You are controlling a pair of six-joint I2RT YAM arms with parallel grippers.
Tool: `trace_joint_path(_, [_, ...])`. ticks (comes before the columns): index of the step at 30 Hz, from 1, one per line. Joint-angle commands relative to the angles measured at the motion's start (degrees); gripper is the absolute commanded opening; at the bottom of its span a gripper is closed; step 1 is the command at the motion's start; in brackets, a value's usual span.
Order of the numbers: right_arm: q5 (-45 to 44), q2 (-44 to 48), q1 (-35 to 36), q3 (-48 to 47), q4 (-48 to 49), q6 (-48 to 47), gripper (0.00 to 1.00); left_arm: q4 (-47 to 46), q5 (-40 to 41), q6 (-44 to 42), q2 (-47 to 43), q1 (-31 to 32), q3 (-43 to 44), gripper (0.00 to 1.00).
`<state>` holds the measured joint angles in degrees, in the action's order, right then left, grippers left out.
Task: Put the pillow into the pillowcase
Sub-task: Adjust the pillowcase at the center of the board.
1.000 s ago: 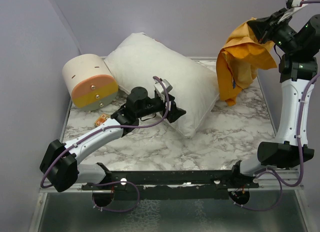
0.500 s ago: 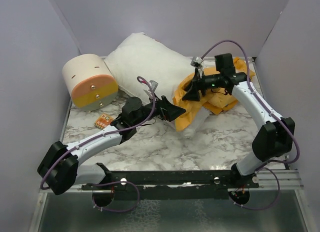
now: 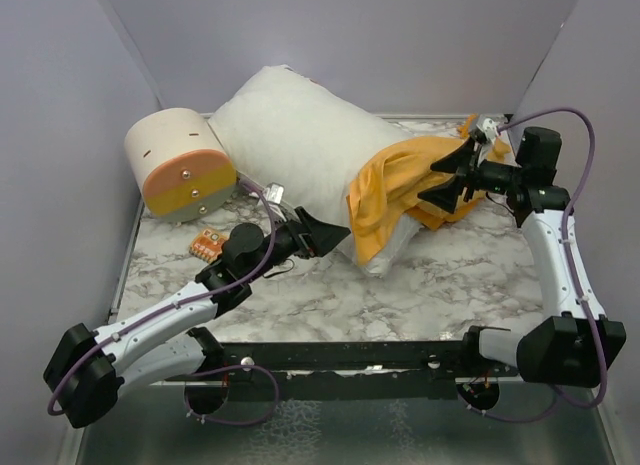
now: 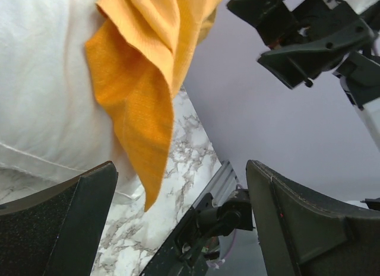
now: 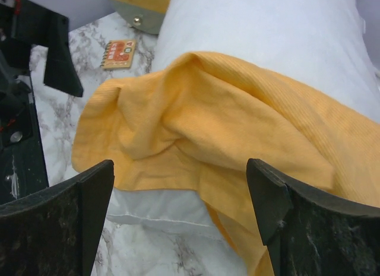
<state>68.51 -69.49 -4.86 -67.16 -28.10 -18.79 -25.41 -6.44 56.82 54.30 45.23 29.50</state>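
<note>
The white pillow [image 3: 295, 135] lies slantwise across the back of the marble table. The orange-yellow pillowcase [image 3: 395, 185] is draped loosely over the pillow's right end, bunched, and nothing holds it. My right gripper [image 3: 440, 182] hovers over the right part of the pillowcase, open and empty. In the right wrist view the pillowcase [image 5: 225, 127] covers the pillow [image 5: 267, 38] between the wide jaws. My left gripper [image 3: 335, 233] is open and empty at the pillow's near edge. The left wrist view shows a hanging pillowcase corner [image 4: 142, 92] beside the pillow [image 4: 41, 98].
A cream-and-orange cylinder [image 3: 180, 165] stands at the back left against the pillow. A small orange card [image 3: 207, 243] lies on the marble [image 3: 300, 295] near the left arm. Purple walls close in on three sides. A black rail [image 3: 350, 357] runs along the near edge.
The right arm came down from high on the right, laid the pillowcase over the pillow's right end, opened and drew back right. The left arm pulled back a little toward the near left.
</note>
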Motion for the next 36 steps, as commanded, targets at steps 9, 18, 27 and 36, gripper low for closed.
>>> trace_joint_path(9, [-7.3,0.0,-10.7,8.3,15.7,17.2,0.92,15.8,14.5,-10.6,15.4,8.3,17.6,0.90])
trace_joint_path(18, [-5.3,-3.8,-10.6,11.3,21.9,23.5,0.85,18.0,14.2,-16.5,24.0,8.3,24.8,0.68])
trace_joint_path(27, [-4.2,-6.1,-10.5,12.6,25.8,26.8,0.70,19.5,10.7,-19.7,25.8,6.9,28.2,0.26])
trace_joint_path(36, [-2.3,-8.7,-9.1,11.3,25.5,26.3,0.18,25.0,5.4,-25.6,26.3,2.0,34.2,0.08])
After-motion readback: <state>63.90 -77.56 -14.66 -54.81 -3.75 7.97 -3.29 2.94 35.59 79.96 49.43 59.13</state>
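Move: The pillowcase lies loosely over the pillow's near right end; its left edge, for the left hand to grip, is about 5 cm ahead, 7 cm right and 4 cm below that hand. The pillow's middle is some 23 cm ahead of the left hand and roughly 16 cm below, the orange notebook about 30 cm left and 7 cm ahead. From the right hand, the fold of pillowcase to grip is about 6 cm ahead, 6 cm right and 7 cm below, and the pillow's middle some 26 cm left and 11 cm ahead. The left hand, open, swings about 7 cm right while dipping some 5 cm and tipping its fingers down, then works forward with a slight rise as it shuts on the left edge of the pillowcase and pinches it. The right hand sweeps forward and right, turning some 20 degrees clockwise, then mainly sinks, about 7 cm down in all, its fingers closing late around a fold in the middle of the pillowcase. ##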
